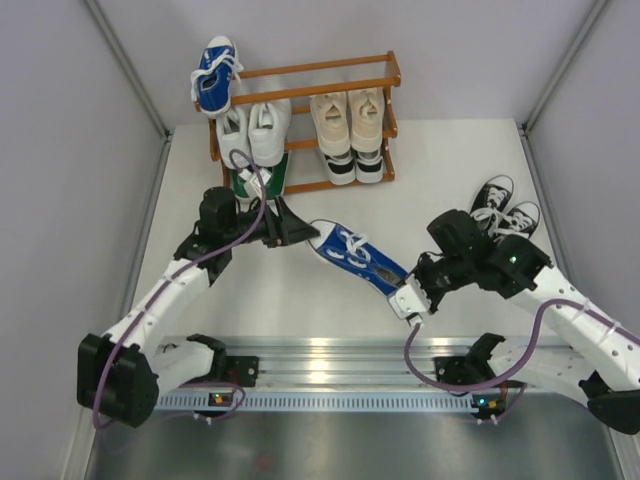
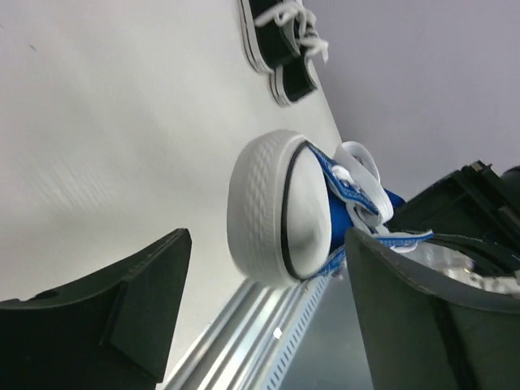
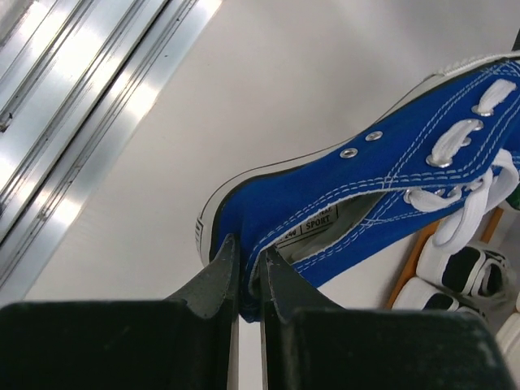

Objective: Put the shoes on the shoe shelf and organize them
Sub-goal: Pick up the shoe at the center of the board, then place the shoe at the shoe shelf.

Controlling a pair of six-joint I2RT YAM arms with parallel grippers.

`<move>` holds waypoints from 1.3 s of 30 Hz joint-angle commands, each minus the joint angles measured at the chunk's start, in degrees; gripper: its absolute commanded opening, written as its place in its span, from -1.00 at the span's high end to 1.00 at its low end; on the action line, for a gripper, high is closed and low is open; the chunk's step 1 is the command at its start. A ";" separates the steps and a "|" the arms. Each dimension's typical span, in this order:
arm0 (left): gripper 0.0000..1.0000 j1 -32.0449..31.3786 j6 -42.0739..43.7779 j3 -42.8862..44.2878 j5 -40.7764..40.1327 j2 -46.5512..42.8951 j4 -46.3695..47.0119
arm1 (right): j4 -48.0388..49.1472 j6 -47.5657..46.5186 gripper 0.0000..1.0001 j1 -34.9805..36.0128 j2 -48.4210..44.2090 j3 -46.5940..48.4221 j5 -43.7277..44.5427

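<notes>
A blue canvas shoe (image 1: 355, 255) is held tilted between my two arms above the white table. My right gripper (image 1: 408, 297) is shut on its heel collar (image 3: 366, 187); in the right wrist view the two fingers (image 3: 250, 252) pinch the blue fabric. My left gripper (image 1: 300, 232) stands open at the white toe cap (image 2: 268, 207), one finger on each side and neither touching. The shoe shelf (image 1: 300, 70) stands at the back with the other blue shoe (image 1: 214, 75) on top, white shoes (image 1: 268, 130), beige shoes (image 1: 348, 118), black-and-white shoes (image 1: 352, 166) and green shoes (image 1: 258, 180).
A black canvas pair (image 1: 505, 205) with white laces sits on the table at the right, just behind my right arm. An aluminium rail (image 1: 330, 350) runs along the near table edge. Grey walls close in on both sides.
</notes>
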 commanded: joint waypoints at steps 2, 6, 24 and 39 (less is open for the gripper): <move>-0.96 0.64 14.01 7.55 -14.49 -8.89 -12.04 | 2.20 5.89 1.00 0.73 0.51 7.53 1.63; -0.96 0.72 21.50 13.08 -32.03 -15.31 -20.92 | 3.25 7.48 1.00 0.73 3.32 13.59 3.30; -0.96 0.55 28.63 -1.30 -52.13 -46.95 -25.69 | 15.72 17.76 1.00 2.05 44.18 66.92 16.75; -0.97 0.55 29.25 -4.47 -51.95 -53.72 -25.16 | 42.27 19.08 1.00 1.09 68.80 85.41 25.80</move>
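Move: The right hand holds the blue shoe by its heel. Its place, the free spot on the shelf's top tier, lies about 38 cm ahead, 27 cm left and 10 cm above that hand. The other blue shoe stands some 10 cm farther left of that spot; the white pair one tier down is about 31 cm ahead and 31 cm left of the hand, the beige pair 33 cm ahead and 13 cm left. From the left hand, the spot is roughly 27 cm ahead, 7 cm left. The blue shoe, still pinched by its heel, is carried by the right hand about 31 cm forward, 23 cm left and 15 cm up to the top tier, slow at first, sinking slightly at the end, while the wrist turns clockwise and swings the toe forward. The left hand, already off the toe, opens wider, arches up and withdraws some 18 cm left, turning counter-clockwise. ##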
